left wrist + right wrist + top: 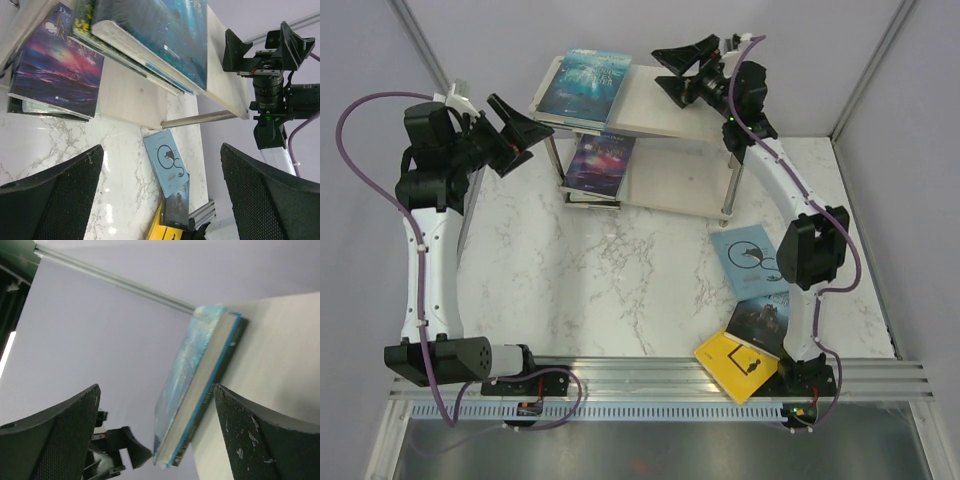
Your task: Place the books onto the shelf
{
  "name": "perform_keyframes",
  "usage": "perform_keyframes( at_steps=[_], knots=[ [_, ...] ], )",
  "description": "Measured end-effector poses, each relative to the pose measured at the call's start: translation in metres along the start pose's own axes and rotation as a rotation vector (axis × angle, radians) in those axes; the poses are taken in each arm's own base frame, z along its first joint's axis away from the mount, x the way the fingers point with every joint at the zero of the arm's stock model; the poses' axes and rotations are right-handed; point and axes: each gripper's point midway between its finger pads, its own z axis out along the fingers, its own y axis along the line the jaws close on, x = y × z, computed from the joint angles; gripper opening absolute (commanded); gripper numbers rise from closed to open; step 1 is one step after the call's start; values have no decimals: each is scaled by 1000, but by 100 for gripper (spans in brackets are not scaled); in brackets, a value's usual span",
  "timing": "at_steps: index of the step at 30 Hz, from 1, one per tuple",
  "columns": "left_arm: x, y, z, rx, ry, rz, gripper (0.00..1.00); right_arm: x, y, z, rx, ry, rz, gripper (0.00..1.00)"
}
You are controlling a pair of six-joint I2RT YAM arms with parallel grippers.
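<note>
The shelf (665, 100) stands at the back of the table. A teal book (585, 82) lies on a small stack at the left end of its top board. A purple galaxy book (601, 163) lies on the lower board over another book. My right gripper (672, 68) hangs open over the top board, just right of the teal book (195, 390), with nothing between its fingers. My left gripper (525, 138) is open and empty, left of the shelf. A pale blue book (752, 258), a dark blue-grey book (765, 322) and a yellow book (735, 362) lie overlapping beside the right arm's base.
Silver posts (200, 119) hold up the shelf's top board. Grey walls close in the back and both sides. An aluminium rail (650, 375) runs along the near edge. The right arm's forearm (775, 185) reaches over the right end of the shelf.
</note>
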Motion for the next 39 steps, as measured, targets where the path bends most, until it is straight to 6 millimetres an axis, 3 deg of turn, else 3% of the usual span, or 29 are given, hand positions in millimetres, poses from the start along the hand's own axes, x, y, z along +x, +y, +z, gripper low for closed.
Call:
perform_keyframes(
  at_steps=[3,5,7,10,13,16,18,19,20,22,25,27,29,32,35,39],
  knots=[
    [7,-13,-3,29,8,23,100,-37,-6,-35,85,-57,-67,98],
    [21,-27,1,66,47,46,100,-60,-8,-70,158,-103,-124,98],
    [46,-44,9,115,115,76,100,-74,-10,-109,237,-142,-165,98],
    [98,-63,23,175,243,108,100,-88,-3,-176,379,-221,-252,98],
    [158,-67,36,210,378,120,100,-80,-4,-229,534,-277,-303,98],
    [215,-62,47,218,509,115,100,-69,-34,-269,717,-297,-311,98],
    [246,-58,55,218,579,113,100,-63,-75,-297,848,-302,-250,98],
    [264,-56,60,217,618,109,100,-67,-80,-298,832,-320,-245,98],
    [280,-53,65,222,648,106,100,-72,-93,-311,886,-337,-259,98],
    [313,-40,76,213,715,68,100,-55,-142,-343,1018,-298,-212,98],
    [355,-13,95,166,794,-13,100,-4,-224,-397,1259,-156,-74,98],
    [382,8,109,102,846,-59,100,22,-252,-423,1368,-75,-11,98],
    [402,20,119,63,880,-80,100,33,-261,-437,1416,-39,9,98],
    [430,29,126,25,925,-87,100,30,-264,-447,1442,-47,-1,98],
    [449,24,135,18,936,-83,100,26,-269,-456,1471,-61,-22,98],
    [469,21,153,16,928,-101,100,34,-285,-476,1538,-35,-26,98]
  ],
)
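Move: The blue book lies on the table about 27 cm back and 25 cm right of the right gripper, some 43 cm below it; from the left gripper it is roughly 13 cm back, 47 cm right and 39 cm down. The dark book lies 15 cm nearer the bases than the blue book and 3 cm right of it, the yellow book 24 cm nearer and 4 cm left. The shelf's front right foot stands 11 cm beyond the blue book and 7 cm left of it. Bring both open, empty grippers down from shelf height to either side of the blue book. Swing the right one right, clear of the shelf top, then back and steeply down, nearly 40 cm lower, tipping its fingers downward. Sweep the left one about 34 cm right and as far down, drawing back a little, turning clockwise and tipping down. Keep both wide open. ##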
